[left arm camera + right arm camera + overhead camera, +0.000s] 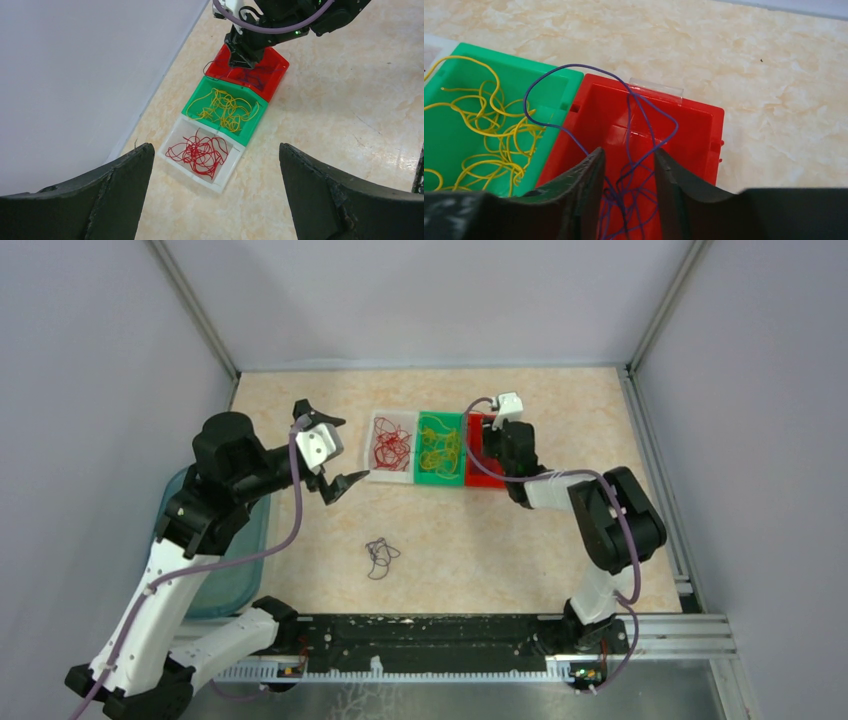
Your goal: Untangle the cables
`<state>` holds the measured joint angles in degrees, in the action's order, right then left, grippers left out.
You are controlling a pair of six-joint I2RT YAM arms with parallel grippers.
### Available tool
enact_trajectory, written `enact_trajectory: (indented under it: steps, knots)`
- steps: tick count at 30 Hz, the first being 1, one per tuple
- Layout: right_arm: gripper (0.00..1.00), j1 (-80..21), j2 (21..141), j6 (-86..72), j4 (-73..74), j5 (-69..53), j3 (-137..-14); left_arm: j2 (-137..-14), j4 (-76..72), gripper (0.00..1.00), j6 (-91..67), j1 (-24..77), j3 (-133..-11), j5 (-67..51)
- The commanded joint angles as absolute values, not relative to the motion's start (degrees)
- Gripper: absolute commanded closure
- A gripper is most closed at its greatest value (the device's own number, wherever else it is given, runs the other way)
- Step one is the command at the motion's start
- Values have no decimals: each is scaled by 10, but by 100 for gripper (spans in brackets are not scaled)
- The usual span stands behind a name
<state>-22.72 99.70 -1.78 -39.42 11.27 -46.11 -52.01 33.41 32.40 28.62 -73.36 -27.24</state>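
Observation:
Three bins stand in a row. The white bin (226, 176) holds red cables (200, 152) (390, 445). In the green bin (194, 101) lie yellow cables (227, 107) (440, 448) (489, 130). The red bin (694, 130) (274, 75) holds purple cables (624, 197), one loop arching over the green bin's rim. My right gripper (628, 151) (485, 448) hangs in the red bin, jaws apart, purple strands loose between them. A small dark tangle of cable (380, 557) lies on the table. My left gripper (215, 147) (343, 450) is wide open, raised left of the white bin, holding nothing.
A teal tub (235, 580) sits at the table's left edge beside the left arm. A black rail (430, 640) runs along the near edge. Grey walls close in the left, back and right sides.

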Motion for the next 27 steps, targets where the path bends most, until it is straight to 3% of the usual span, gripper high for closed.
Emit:
enact_trajectory:
  steps: [1,4,5,6,7,15,19,21,27]
  knots:
    - [54,-225,934,-25,-381,122,-471,-520,325,0,319,288,-732,-277]
    - [40,-225,902,-25,-363,125,-476,-526,336,0,319,288,-736,-269]
    - [18,-225,892,-25,-357,129,-477,-531,338,0,318,288,-738,-265]
    - [3,-225,882,-26,-351,132,-480,-533,338,0,314,289,-738,-259]
    - [1,-225,872,-29,-344,135,-482,-535,338,0,312,288,-739,-256]
    - [1,-225,785,-158,-251,165,-508,-559,388,0,332,288,-735,-275]
    - [1,-230,729,-157,-327,-44,-456,-563,403,0,360,284,-705,-264]
    - [1,-262,722,-145,-319,-93,-452,-568,401,0,367,269,-698,-261]
    - [7,-428,733,-57,-245,-60,-446,-615,382,0,361,129,-702,-328]
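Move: The red tray with the purple cable lies right under the right hand, its middle some 8 cm down and 2 cm back. The green tray is about 10 cm left of the red one, level with it. The last loose cable lies about 24 cm back, 21 cm left and 11 cm below the right hand. From the left hand that loose cable is almost straight below, some 38 cm down and 2 cm back. Right hand opens wide over the red tray, rises 15 cm, then swings back-left; left hand sinks 8 cm. ##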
